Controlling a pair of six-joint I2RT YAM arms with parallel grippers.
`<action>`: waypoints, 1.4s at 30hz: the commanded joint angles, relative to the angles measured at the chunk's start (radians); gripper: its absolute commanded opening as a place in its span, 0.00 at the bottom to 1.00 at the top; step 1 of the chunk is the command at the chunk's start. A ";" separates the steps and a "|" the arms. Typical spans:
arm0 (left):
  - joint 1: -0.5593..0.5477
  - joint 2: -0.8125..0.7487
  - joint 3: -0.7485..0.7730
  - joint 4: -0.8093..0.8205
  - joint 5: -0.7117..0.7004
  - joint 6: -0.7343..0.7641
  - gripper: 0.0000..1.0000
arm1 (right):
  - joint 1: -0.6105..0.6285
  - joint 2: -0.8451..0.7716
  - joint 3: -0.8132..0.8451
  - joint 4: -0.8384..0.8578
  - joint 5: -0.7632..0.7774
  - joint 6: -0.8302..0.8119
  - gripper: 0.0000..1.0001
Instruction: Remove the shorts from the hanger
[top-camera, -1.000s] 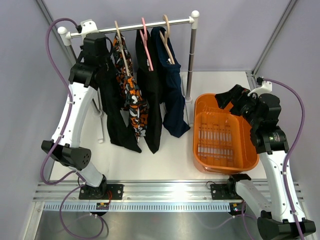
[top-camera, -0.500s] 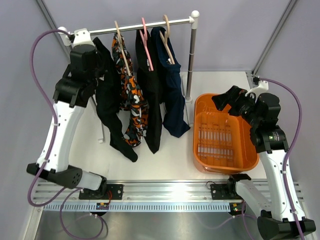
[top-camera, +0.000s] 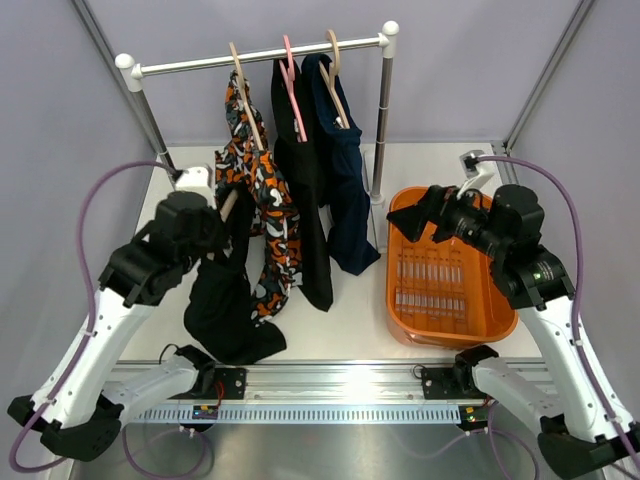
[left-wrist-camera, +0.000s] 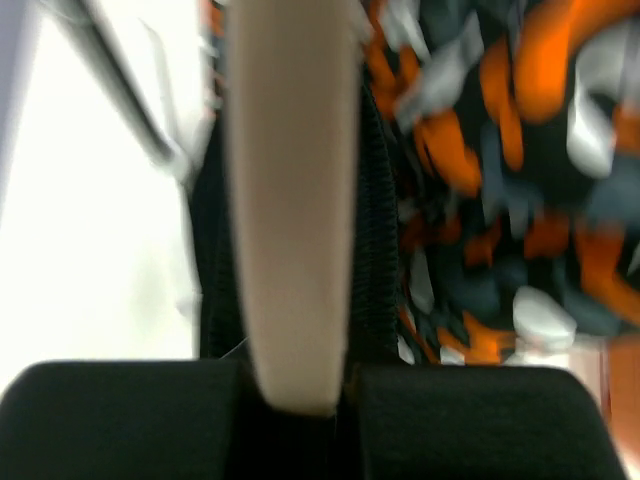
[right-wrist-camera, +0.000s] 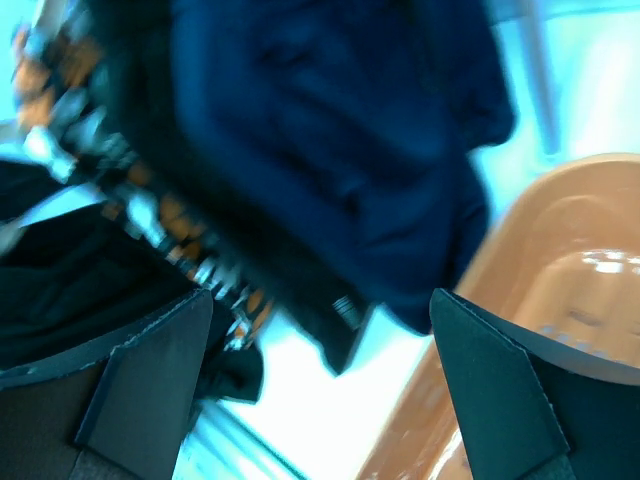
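My left gripper (top-camera: 218, 222) (left-wrist-camera: 300, 385) is shut on a beige hanger (top-camera: 230, 204) (left-wrist-camera: 290, 200), held low at the front left, off the rail (top-camera: 260, 58). A pair of black shorts (top-camera: 225, 310) (left-wrist-camera: 378, 250) hangs limp from that hanger, its lower end on the table. Still on the rail are patterned orange shorts (top-camera: 255, 190) (left-wrist-camera: 500, 150), black shorts (top-camera: 305, 200) on a pink hanger, and navy shorts (top-camera: 345, 180) (right-wrist-camera: 330, 130). My right gripper (top-camera: 415, 210) (right-wrist-camera: 320, 340) stands open with nothing in it, over the orange basket's left rim, facing the navy shorts.
The orange basket (top-camera: 395, 300) (right-wrist-camera: 560, 260) stands on the right of the white table. The rail's upright posts (top-camera: 381, 120) rise beside the basket and at the far left. Purple cables loop off both arms.
The left arm has carried the hanger and black shorts off the rail, down and toward the near edge. The right gripper has swung left over the basket's rim toward the hanging clothes.
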 joint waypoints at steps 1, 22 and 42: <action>-0.082 -0.037 -0.087 0.005 0.172 -0.045 0.00 | 0.142 0.019 0.065 -0.031 0.040 -0.032 0.99; -0.775 0.073 0.174 -0.038 0.039 -0.013 0.00 | 0.683 0.163 0.178 -0.208 0.433 0.033 0.89; -0.775 0.092 0.272 -0.012 0.017 0.072 0.00 | 0.759 0.363 0.335 -0.216 0.587 0.131 0.67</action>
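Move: The left hand holds the hanger with the black shorts, whose middle hangs about 15 cm below it, and faces the open right gripper some 42 cm to its right, level ahead and 3 cm higher; the patterned shorts hang about 8 cm ahead and 8 cm right of this left hand. From the right hand, the black shorts lie about 40 cm left and 18 cm below, the navy shorts 12 cm ahead and 14 cm left, and the orange basket 30 cm below, 3 cm ahead and 10 cm right. The left hand keeps its shut grip on the hanger and swings the black shorts right and back, some 16 cm and 12 cm, dipping on the way and then rising to finish a little above its start, while turning about 45 degrees clockwise, then holds still there. The right hand comes in to the left about 14 cm and back, down a little, its left side rolling under, and eases slightly forward again at the end as its fingers, now around the free end of the black waistband, begin to close without a grip yet being seen. ##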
